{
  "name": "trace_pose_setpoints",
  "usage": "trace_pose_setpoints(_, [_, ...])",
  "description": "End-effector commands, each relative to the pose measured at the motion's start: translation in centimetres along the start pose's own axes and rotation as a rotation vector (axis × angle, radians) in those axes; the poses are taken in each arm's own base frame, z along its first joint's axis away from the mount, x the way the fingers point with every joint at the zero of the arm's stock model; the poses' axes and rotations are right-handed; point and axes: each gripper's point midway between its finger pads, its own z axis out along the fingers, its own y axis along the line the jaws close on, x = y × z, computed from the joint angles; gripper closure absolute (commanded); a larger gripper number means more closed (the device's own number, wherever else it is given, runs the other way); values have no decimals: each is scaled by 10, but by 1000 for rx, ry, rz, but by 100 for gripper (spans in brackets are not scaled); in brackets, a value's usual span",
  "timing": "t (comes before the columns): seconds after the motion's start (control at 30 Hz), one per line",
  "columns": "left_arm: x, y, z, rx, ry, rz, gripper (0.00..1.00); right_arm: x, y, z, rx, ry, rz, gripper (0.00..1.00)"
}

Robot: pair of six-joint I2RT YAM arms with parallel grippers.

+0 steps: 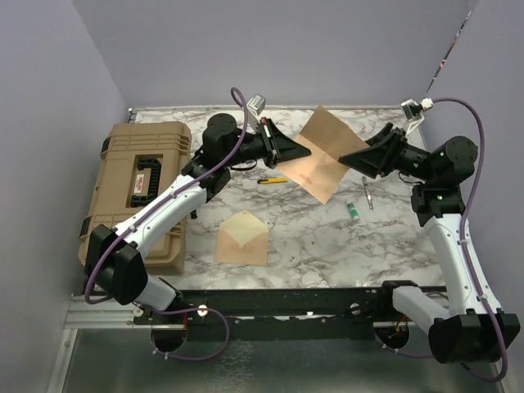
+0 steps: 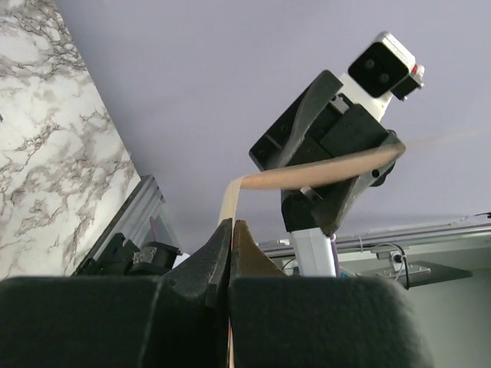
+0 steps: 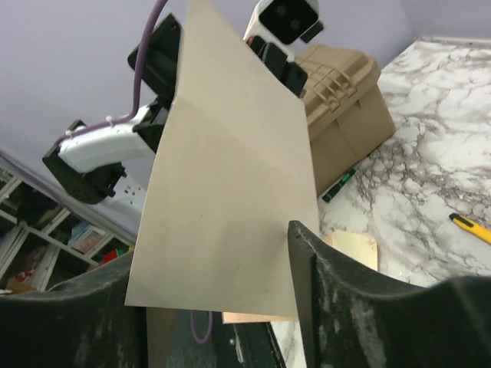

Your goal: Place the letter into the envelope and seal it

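The letter (image 1: 321,160), a tan sheet with a crease down the middle, hangs in the air over the back of the table between both grippers. My left gripper (image 1: 304,151) is shut on its left edge. In the left wrist view the jaws (image 2: 230,234) pinch the sheet's edge, and the letter (image 2: 307,175) curves away toward the right gripper. My right gripper (image 1: 345,157) stands open around the sheet's right edge; in its own view the letter (image 3: 230,176) fills the gap between the spread fingers (image 3: 307,268). The envelope (image 1: 243,238) lies flat on the table, flap open.
A tan hard case (image 1: 139,192) sits at the left of the marble table (image 1: 327,246). A yellow utility knife (image 1: 273,180) lies under the left arm. A green marker (image 1: 351,210) and a thin grey tool (image 1: 367,195) lie near the right arm.
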Motion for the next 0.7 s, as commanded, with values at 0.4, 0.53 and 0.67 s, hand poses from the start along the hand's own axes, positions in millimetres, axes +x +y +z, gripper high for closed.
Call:
trace_pose_setpoints(0.4, [-24,19,5,-1,-19,9,100,24,39,-20,-52,150,-129,23])
trace_pose_setpoints(0.53, [-27,20,4,-1,-18,16,100,19,53,-20,-88,137,-121,21])
trace_pose_setpoints(0.67, [-26,18,5,11,7,34,100,12,47,-16,-56,104,-95,21])
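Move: Holding one long edge of the letter, the left hand has the sheet's middle about 4 cm to its right, nearly level with it. From the right hand the letter's middle is about 7 cm left and 1 cm ahead, also level, the near edge at its half-open fingers. On the table some 38 cm below the left hand, the envelope lies 14 cm left and 3 cm back, the yellow knife about 19 cm ahead and 4 cm left. Backing off some 5 cm towards its base, the right hand opens its fingers clearly wider and draws away from the letter's middle, turning slightly counter-clockwise. The left fingers keep the letter's far edge pinched and carry the sheet about 3.5 cm forward and 2 cm down, with hardly any wrist turn. ##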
